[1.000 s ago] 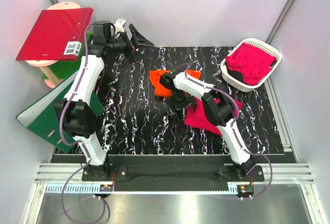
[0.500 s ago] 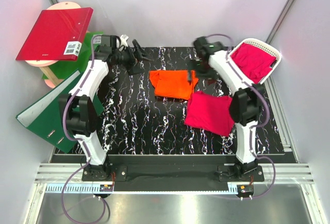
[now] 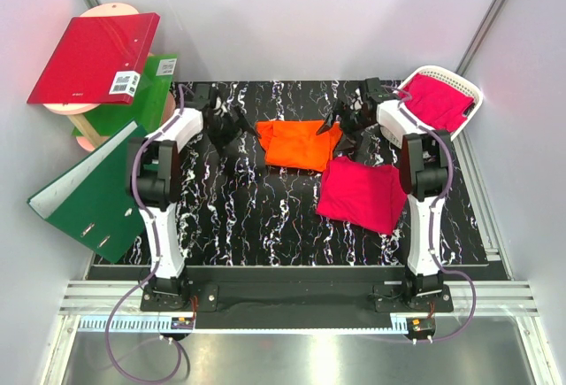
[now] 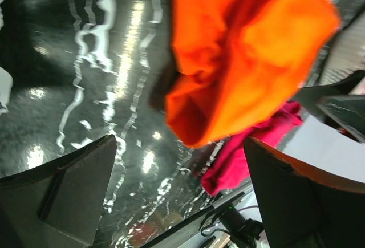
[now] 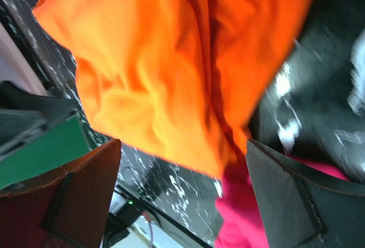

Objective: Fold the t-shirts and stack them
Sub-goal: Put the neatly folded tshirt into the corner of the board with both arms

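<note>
A bright orange t-shirt [image 3: 299, 144] lies spread at the back middle of the black marbled table [image 3: 239, 217]. A folded magenta-pink t-shirt [image 3: 361, 192] lies just in front of it, to the right. More pink cloth [image 3: 435, 103] fills the white basket [image 3: 442, 71]. My left gripper [image 3: 232, 130] hangs open by the orange shirt's left edge, and my right gripper [image 3: 340, 130] hangs open by its right edge. In the left wrist view the orange shirt [image 4: 245, 48] lies ahead of the open left gripper [image 4: 179, 194]. In the right wrist view the orange shirt [image 5: 171, 60] likewise lies ahead of the open right gripper [image 5: 182, 196].
A red binder [image 3: 93, 56] rests on a wooden stand at the back left. A green binder [image 3: 84, 195] leans off the table's left edge. The basket stands at the back right corner. White walls close in on three sides.
My right arm has swung from the table's middle to the back right, ending at the orange shirt's right edge. The left gripper has come down to the shirt's left edge.
</note>
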Controlling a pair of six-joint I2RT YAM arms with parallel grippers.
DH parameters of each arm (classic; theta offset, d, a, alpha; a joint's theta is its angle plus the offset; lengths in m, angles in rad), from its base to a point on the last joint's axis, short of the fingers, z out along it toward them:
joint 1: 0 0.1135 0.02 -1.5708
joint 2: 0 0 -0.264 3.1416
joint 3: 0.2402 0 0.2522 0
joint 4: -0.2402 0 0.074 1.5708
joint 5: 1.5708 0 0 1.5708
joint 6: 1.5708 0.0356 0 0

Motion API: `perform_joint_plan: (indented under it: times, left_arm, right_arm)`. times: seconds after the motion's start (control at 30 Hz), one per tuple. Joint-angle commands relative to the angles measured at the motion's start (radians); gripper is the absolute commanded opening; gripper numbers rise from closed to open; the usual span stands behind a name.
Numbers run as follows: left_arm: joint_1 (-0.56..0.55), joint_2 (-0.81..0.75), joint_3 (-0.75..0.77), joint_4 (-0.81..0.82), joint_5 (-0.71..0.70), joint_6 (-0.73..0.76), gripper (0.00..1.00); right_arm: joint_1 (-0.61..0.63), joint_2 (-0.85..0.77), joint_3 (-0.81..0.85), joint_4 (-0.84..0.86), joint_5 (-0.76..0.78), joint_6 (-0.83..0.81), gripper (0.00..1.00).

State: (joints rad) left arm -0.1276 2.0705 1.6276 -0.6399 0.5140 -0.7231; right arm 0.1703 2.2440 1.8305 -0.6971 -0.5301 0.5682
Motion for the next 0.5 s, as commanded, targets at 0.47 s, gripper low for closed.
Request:
perform_joint_plan:
  times: [0.47]
  left_arm:
    - [-0.107,0.26,0.244,-0.046,0.014,-0.033,0.99]
  right_arm:
    - [-0.009,0.052,0.049,0.039,-0.03,0.05,0.98]
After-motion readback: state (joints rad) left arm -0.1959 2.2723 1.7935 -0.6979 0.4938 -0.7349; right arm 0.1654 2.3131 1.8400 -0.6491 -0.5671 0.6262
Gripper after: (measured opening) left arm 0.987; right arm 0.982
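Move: The orange tshirt's middle lies about 15 cm to the left hand's right, some 2 cm nearer the base and 6 cm lower. From the right hand it is about 9 cm to the left, 2 cm back and 3 cm down. The pink tshirt lies some 16 cm back and 5 cm right of the right hand, about 3 cm lower; the white basket is about 7 cm farther out and 21 cm to that hand's right. Whether the fingertips touch the orange tshirt can't be seen. The left hand sinks nearly 5 cm beside the left end, then sweeps some 3 cm right and slightly forward, low towards the cloth, fingers tipping a little steeper. The right hand settles about 2 cm down at the right end and then holds there; both grippers stay wide open. ##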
